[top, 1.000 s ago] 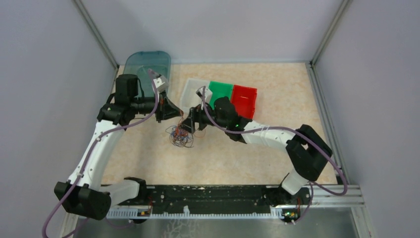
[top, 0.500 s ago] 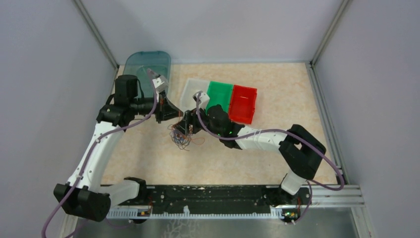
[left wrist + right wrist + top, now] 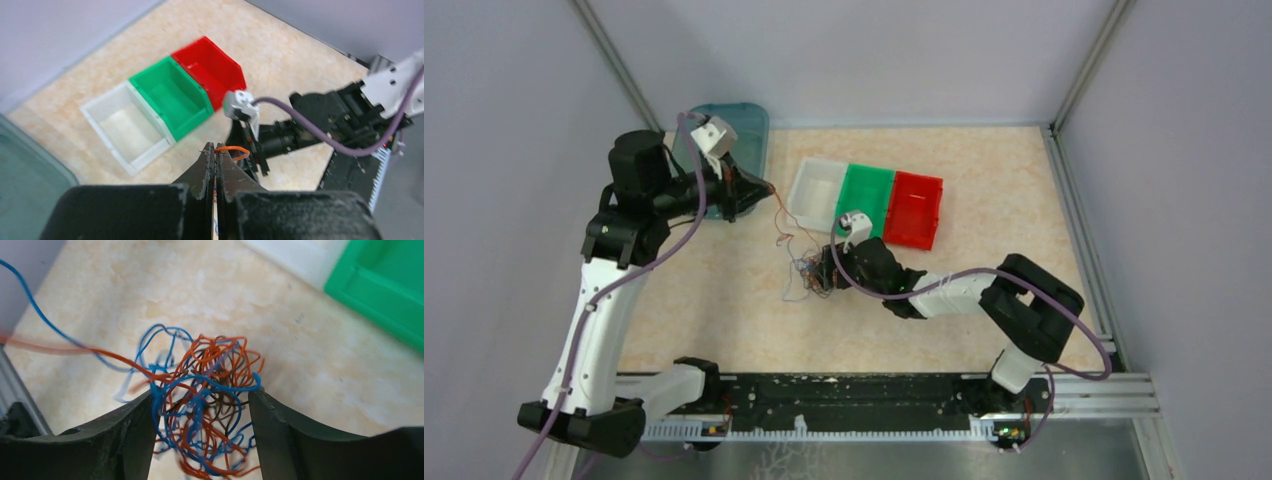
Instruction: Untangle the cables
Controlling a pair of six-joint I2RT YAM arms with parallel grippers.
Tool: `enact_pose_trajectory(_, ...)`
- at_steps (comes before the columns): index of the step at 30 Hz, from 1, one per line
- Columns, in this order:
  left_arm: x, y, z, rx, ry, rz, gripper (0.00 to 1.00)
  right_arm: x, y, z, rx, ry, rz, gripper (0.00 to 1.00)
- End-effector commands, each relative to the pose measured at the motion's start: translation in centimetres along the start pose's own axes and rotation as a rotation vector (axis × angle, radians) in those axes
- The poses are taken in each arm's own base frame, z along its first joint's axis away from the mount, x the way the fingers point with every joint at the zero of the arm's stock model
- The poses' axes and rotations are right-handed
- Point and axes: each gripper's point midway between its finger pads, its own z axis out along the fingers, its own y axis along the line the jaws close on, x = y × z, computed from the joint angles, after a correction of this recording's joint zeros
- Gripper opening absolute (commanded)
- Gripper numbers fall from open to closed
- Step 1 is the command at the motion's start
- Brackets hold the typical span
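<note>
The cables [image 3: 807,276] are a small tangle of blue, red-orange and dark brown wires on the table, in front of the white bin. My left gripper [image 3: 769,188] is shut on a red-orange wire [image 3: 233,148], held up and away to the back left. That strand [image 3: 776,214] runs from the left gripper down to the tangle. My right gripper [image 3: 824,272] is open, and its two fingers straddle the tangle [image 3: 207,390], which touches both. In the right wrist view [image 3: 202,396], a blue strand and an orange strand lead off to the left.
A white bin [image 3: 815,190], a green bin [image 3: 867,188] and a red bin [image 3: 917,207] stand in a row behind the tangle. They also show in the left wrist view, the white bin [image 3: 125,125] nearest. A teal translucent lid [image 3: 746,125] lies at the back left.
My left gripper has risen and drawn back to the left, pulling a red-orange wire out of the tangle. My right gripper and the tangle have shifted toward the near side.
</note>
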Motion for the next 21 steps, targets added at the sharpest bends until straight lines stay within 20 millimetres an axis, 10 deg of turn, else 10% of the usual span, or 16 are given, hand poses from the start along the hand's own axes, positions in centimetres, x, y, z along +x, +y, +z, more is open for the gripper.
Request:
enact_pose_trajectory(1,-4.7,1.9,-2.0,-0.193,-0.110,0.076,0.00,-0.9,-2.2,-1.6,0.090,-0.067,-0.010,0.64)
enact_pose_trajectory(12,-11.5,5.6,-6.6,-0.536,-0.288,0.182,0.00,1.4,-5.4,-5.1,0.185,-0.072,0.033,0.61)
enact_pose_trajectory(21,-12.6,5.6,-7.5,-0.569,-0.333,0.228,0.00,0.5,-5.0,-7.1,0.162,-0.104,0.055,0.66)
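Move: The left hand pinches one orange cable end; the tangle hangs about 27 cm below it and 4 cm to its right, level fore and aft. The right hand's open fingers straddle that tangle, its middle about 1 cm left and 2 cm below. From the right hand the white bin lies roughly 22 cm ahead, 1 cm left, and the green bin 20 cm ahead, 9 cm right, both about 8 cm lower. Left keeps the cable pinched, rising about 10 cm and leftward; open right drags tangle strands 8 cm rightward. ##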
